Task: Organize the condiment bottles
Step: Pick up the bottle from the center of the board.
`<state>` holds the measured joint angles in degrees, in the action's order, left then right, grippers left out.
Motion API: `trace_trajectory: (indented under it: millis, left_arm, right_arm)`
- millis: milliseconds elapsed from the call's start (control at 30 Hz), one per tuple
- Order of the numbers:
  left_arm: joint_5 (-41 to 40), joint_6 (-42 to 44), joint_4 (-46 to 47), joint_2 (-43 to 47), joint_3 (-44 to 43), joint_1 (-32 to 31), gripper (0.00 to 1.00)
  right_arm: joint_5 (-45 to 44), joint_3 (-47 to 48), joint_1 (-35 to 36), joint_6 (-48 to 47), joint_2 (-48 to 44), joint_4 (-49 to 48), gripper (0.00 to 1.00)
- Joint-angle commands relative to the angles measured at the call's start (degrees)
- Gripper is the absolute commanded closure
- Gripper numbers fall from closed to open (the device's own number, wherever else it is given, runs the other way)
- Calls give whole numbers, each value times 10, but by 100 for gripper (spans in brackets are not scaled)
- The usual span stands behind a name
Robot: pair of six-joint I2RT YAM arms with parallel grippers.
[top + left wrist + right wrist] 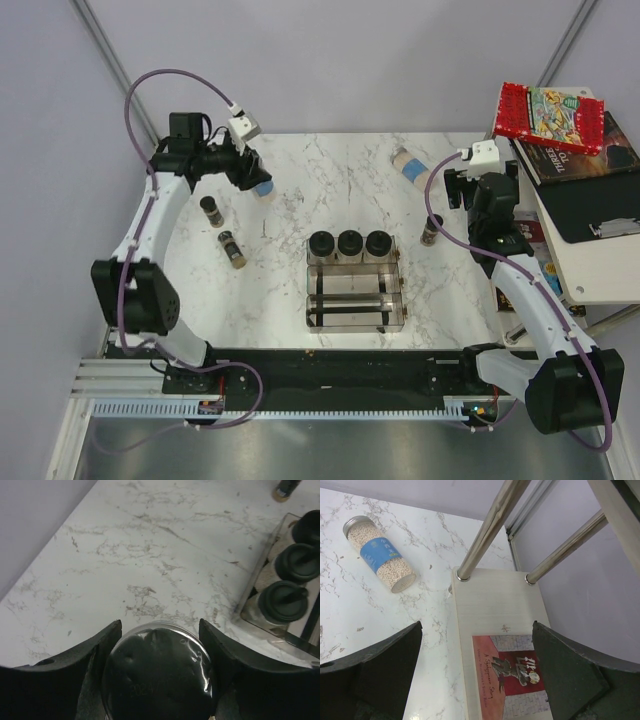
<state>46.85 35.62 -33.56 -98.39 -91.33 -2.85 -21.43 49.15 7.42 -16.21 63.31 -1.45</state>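
Observation:
My left gripper (254, 180) is shut on a blue-labelled bottle (263, 188) at the back left of the table. In the left wrist view its dark round end (159, 672) fills the gap between the fingers (100, 647). A second blue-labelled bottle (410, 165) (380, 555) lies on its side at the back right. Three black-lidded jars (350, 244) (286, 601) stand in the far compartment of the clear rack (355, 318). Slim brown spice bottles: one upright (211, 210), one lying (232, 250), one upright at the right (431, 230). My right gripper (465, 185) (476, 627) stands open and holds nothing.
A side shelf (585, 265) at the right edge carries a stack of books (550, 115). The right gripper hangs over a low wooden board (490, 600) with a red book (515, 680) on it, beside two metal legs (490, 530). The rack's rim (250, 592) lies close to the right of the left gripper.

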Motion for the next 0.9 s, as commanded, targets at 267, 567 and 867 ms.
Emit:
trace_trajectory:
  millis: [267,567,867]
  left_arm:
    - [125,131,-84,348,235,-95,98]
    - [70,123,-85,378,283,-282,98]
    - [-29,112,-3,245,265,-343,98]
  right_arm:
    - [14,10,-8,14,-10,-2,2]
    - [19,9,-16,16,-13,-1,2]
    - [35,8,-36,20,-13,3,2]
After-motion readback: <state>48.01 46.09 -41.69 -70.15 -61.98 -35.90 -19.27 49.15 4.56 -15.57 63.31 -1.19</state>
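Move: The blue-labelled bottle is already in the left hand, off the table. The clear rack it is taken to has its middle about 22 cm back and 25 cm to the right, some 19 cm lower. The nearest black-lidded bottle in it stands roughly 13 cm back and 16 cm right; a spice jar lies about 8 cm back and 10 cm left. From the right hand, the rack is some 14 cm back and 30 cm left. The blue-labelled bottle, still gripped near its lid, is swept quickly back by the left hand, some 28 cm, and about 13 cm right towards the rack. The hand first rises about 6 cm, then sinks steadily to end lower than it began, turning clockwise some 40 degrees; it eases slightly forward last as it comes over the rack's left edge. ##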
